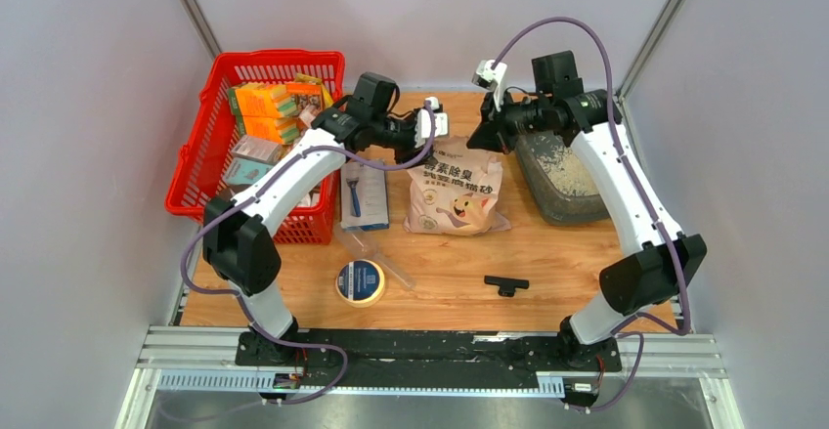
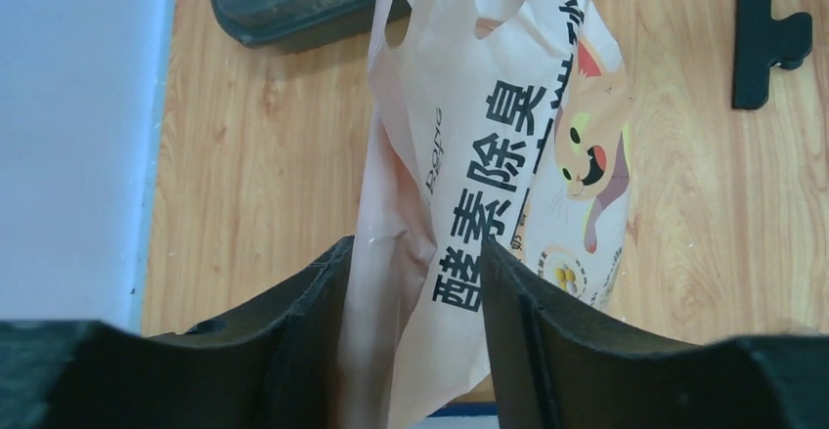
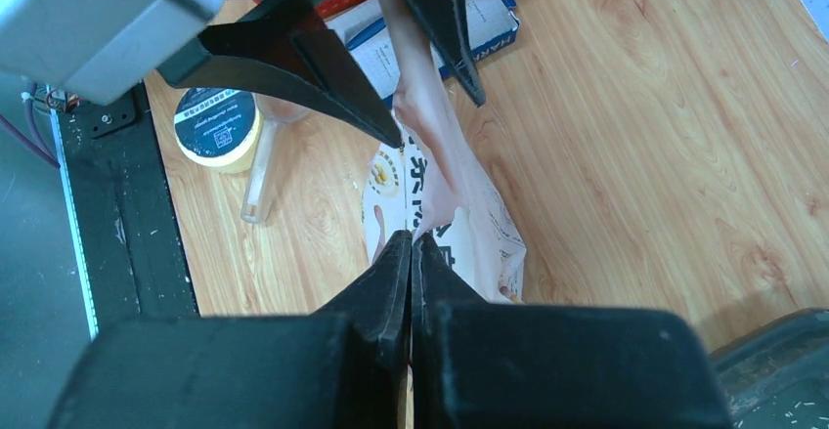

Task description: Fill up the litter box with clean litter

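Note:
The pale pink litter bag [image 1: 456, 194] lies mid-table, its top lifted between both arms. My left gripper [image 2: 415, 282] is open, with its fingers [image 2: 293, 341] on either side of the bag [image 2: 508, 146] at its top left corner. My right gripper [image 3: 411, 238] is shut on the bag's [image 3: 450, 204] thin top edge at the right corner. The dark grey litter box [image 1: 564, 180] sits right of the bag under the right arm, with pale clean litter [image 1: 562, 160] spread thinly inside. One of its corners [image 2: 283, 4] shows in the left wrist view.
A red mesh basket [image 1: 210, 146] of packets stands at the left under the left arm. A blue-white package [image 1: 364, 194], a clear plastic scoop [image 1: 376, 248], a tape roll [image 1: 360, 282] and a black clip [image 1: 505, 284] lie in front of the bag.

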You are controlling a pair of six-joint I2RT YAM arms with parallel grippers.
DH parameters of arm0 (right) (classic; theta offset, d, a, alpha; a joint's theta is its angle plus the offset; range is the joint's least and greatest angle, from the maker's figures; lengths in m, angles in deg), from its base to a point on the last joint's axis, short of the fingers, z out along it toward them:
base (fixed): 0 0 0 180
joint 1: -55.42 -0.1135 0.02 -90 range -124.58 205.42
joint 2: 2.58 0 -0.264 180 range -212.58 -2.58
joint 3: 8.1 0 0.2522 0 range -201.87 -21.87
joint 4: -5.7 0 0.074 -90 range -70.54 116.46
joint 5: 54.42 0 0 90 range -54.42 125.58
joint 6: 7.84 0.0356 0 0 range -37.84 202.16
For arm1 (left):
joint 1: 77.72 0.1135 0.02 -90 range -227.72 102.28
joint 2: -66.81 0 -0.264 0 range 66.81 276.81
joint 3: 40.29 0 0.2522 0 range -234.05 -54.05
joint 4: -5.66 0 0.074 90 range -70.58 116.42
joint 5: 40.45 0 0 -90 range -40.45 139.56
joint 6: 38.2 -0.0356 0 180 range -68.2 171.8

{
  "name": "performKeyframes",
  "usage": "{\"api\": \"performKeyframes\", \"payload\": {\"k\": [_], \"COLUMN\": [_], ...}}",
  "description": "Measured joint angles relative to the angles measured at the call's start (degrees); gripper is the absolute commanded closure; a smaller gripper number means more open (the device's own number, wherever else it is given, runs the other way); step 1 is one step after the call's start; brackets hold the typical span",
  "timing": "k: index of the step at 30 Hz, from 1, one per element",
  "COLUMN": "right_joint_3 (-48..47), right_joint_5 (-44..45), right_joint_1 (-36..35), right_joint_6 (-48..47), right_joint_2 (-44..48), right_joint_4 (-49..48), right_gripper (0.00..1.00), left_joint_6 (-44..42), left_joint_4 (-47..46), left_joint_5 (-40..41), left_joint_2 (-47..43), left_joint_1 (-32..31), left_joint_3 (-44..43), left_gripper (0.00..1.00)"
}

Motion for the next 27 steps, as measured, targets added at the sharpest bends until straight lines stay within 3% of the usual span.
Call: {"api": "performKeyframes", "payload": {"k": [1, 3, 4, 6, 7, 10, 11, 13, 18, 27], "right_joint_3": [0.11, 0.72, 1.01, 1.53, 1.75, 1.7, 1.68, 0.46, -4.02, 5.64], "right_joint_5": [0.11, 0.2, 0.37, 0.9, 1.33, 5.99, 8.0, 13.55, 24.87, 26.86], "right_joint_1": [0.0, 0.0, 0.0, 0.02, 0.02, 0.37, 0.74, 2.27, 5.31, 4.0], "right_joint_6": [0.02, 0.17, 0.22, 0.7, 1.46, 7.17, 9.18, 14.01, 19.91, 23.87], "right_joint_2": [0.22, 0.79, 1.05, 1.38, 1.46, 1.49, 1.49, 1.16, -1.07, -0.79], "right_joint_4": [-0.07, -0.26, -0.24, -0.33, -0.44, -2.64, -3.56, -4.26, -3.1, 2.29], "right_gripper": [1.0, 1.0, 0.95, 0.8, 0.55, 0.26, 0.22, 0.16, 0.11, 0.11], "left_joint_6": [0.07, 0.39, 0.31, 0.52, 0.98, 3.43, 5.27, 8.96, 18.62, 27.17], "left_joint_4": [-0.04, -0.57, -1.2, -2.19, -2.58, -4.72, -5.7, -7.87, -12.61, -18.12], "left_joint_5": [0.15, 0.44, 0.52, 0.83, 1.18, 2.75, 3.34, 4.74, 7.3, 7.32], "left_joint_2": [0.0, 0.0, 0.0, -0.02, -0.02, -0.11, -0.28, -1.09, -5.57, -12.07], "left_joint_1": [-0.22, -0.68, -0.9, -1.07, -1.07, -1.03, -0.98, -0.76, -0.42, -0.5], "left_joint_3": [0.28, 0.48, 0.61, 0.94, 1.16, 1.97, 2.23, 3.13, 8.11, 16.46], "left_gripper": [0.65, 0.83, 1.0, 1.0, 1.0, 1.0, 1.0, 1.0, 1.0, 1.0]}}
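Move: Between the left hand's open fingers lies the litter bag's upper left corner, with the bag's body about 7 cm to the right, 5 cm back and 14 cm below; the flat box is some 13 cm to the left and 23 cm lower. The right hand still pinches the bag's top edge; the bag's upper right corner hangs about 5 cm to its right, 2 cm nearer the base and 7 cm lower. The litter box is roughly 21 cm right of that hand, 6 cm farther out and 26 cm down. Closing on the bag's upper left corner, the left hand takes over the film, then eases about 2 cm left, back and up as it turns slightly counter-clockwise. Only once that pinch is made does the right hand open wide and let go, swinging some 8 cm right and 6 cm forward with a 35-degree clockwise turn, then dropping about 7 cm and coming back beside the bag's upper right side, fingers open. ##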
